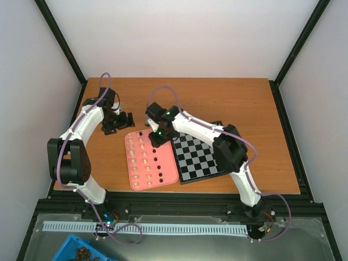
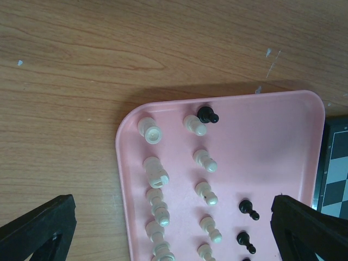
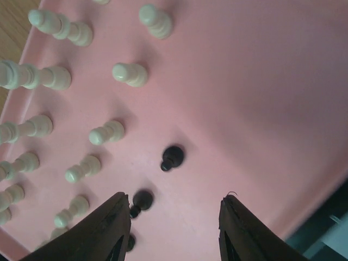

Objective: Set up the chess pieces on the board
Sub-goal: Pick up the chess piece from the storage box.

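Note:
The pink tray (image 1: pixel 169 173) lies left of the board (image 1: pixel 199 156), a black-and-white checkered square. On the tray, cream chess pieces (image 1: pixel 140 157) stand in two columns and black pieces (image 1: pixel 157 163) in a shorter column. My right gripper (image 1: pixel 156 140) hangs low over the tray's far end. It is open (image 3: pixel 175 198), with bare pink between its fingers. One black pawn (image 3: pixel 173 157) stands just ahead, and another (image 3: pixel 141 200) is beside the left finger (image 3: pixel 111 228). My left gripper (image 1: pixel 124 120) hovers beyond the tray's far left corner, wide open (image 2: pixel 174 228) above the bare table.
The wooden table (image 1: pixel 217 103) is ringed by a black frame and white walls. A blue bin (image 1: pixel 81 251) and a white slotted rail (image 1: pixel 147 228) sit below the table's near edge. The right arm's forearm (image 1: pixel 228 149) crosses over the board.

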Action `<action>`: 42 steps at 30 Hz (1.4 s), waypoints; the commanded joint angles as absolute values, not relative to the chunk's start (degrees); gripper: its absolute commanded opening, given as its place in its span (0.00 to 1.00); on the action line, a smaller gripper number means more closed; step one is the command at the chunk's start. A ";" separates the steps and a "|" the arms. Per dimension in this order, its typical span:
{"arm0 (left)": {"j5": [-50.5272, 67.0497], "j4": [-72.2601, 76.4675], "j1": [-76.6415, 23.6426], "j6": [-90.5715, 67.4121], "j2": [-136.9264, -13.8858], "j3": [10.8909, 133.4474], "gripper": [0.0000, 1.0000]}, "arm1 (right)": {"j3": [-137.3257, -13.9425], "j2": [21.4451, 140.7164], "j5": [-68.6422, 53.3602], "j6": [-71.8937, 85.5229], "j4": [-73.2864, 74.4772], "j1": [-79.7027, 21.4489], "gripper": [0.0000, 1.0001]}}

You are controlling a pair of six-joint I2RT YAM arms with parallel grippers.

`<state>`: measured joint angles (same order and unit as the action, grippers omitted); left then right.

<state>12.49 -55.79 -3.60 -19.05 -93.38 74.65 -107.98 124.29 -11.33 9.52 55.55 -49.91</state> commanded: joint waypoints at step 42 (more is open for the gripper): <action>13.10 -56.00 -3.88 -19.25 -92.15 75.30 1.00 | -116.28 135.77 -11.83 7.48 58.83 -51.20 0.03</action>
<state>12.49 -55.77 -3.60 -19.05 -93.36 74.63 -114.91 135.55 -14.57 7.92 57.78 -50.85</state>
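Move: The black pawn I want in the pink storage box is almost beneath my right hand: about 2 cm to the left, 1 cm back and roughly 6 cm down. The next black pawn stands some 4 cm nearer my bases than it. Two white pawns are about 5 cm to its left, one 2 cm farther out and the other 2 cm nearer. From my left hand the wanted pawn lies about 12 cm right, 7 cm back and 10 cm lower. I sink my right hand about 6 cm onto the black pawn, fast for the first 4 cm and then easing in, while drifting some 2 cm left. Nearing the bottom, I draw my half-open fingers together until they pinch the pawn's upper part, with the wrist tilting only slightly. ##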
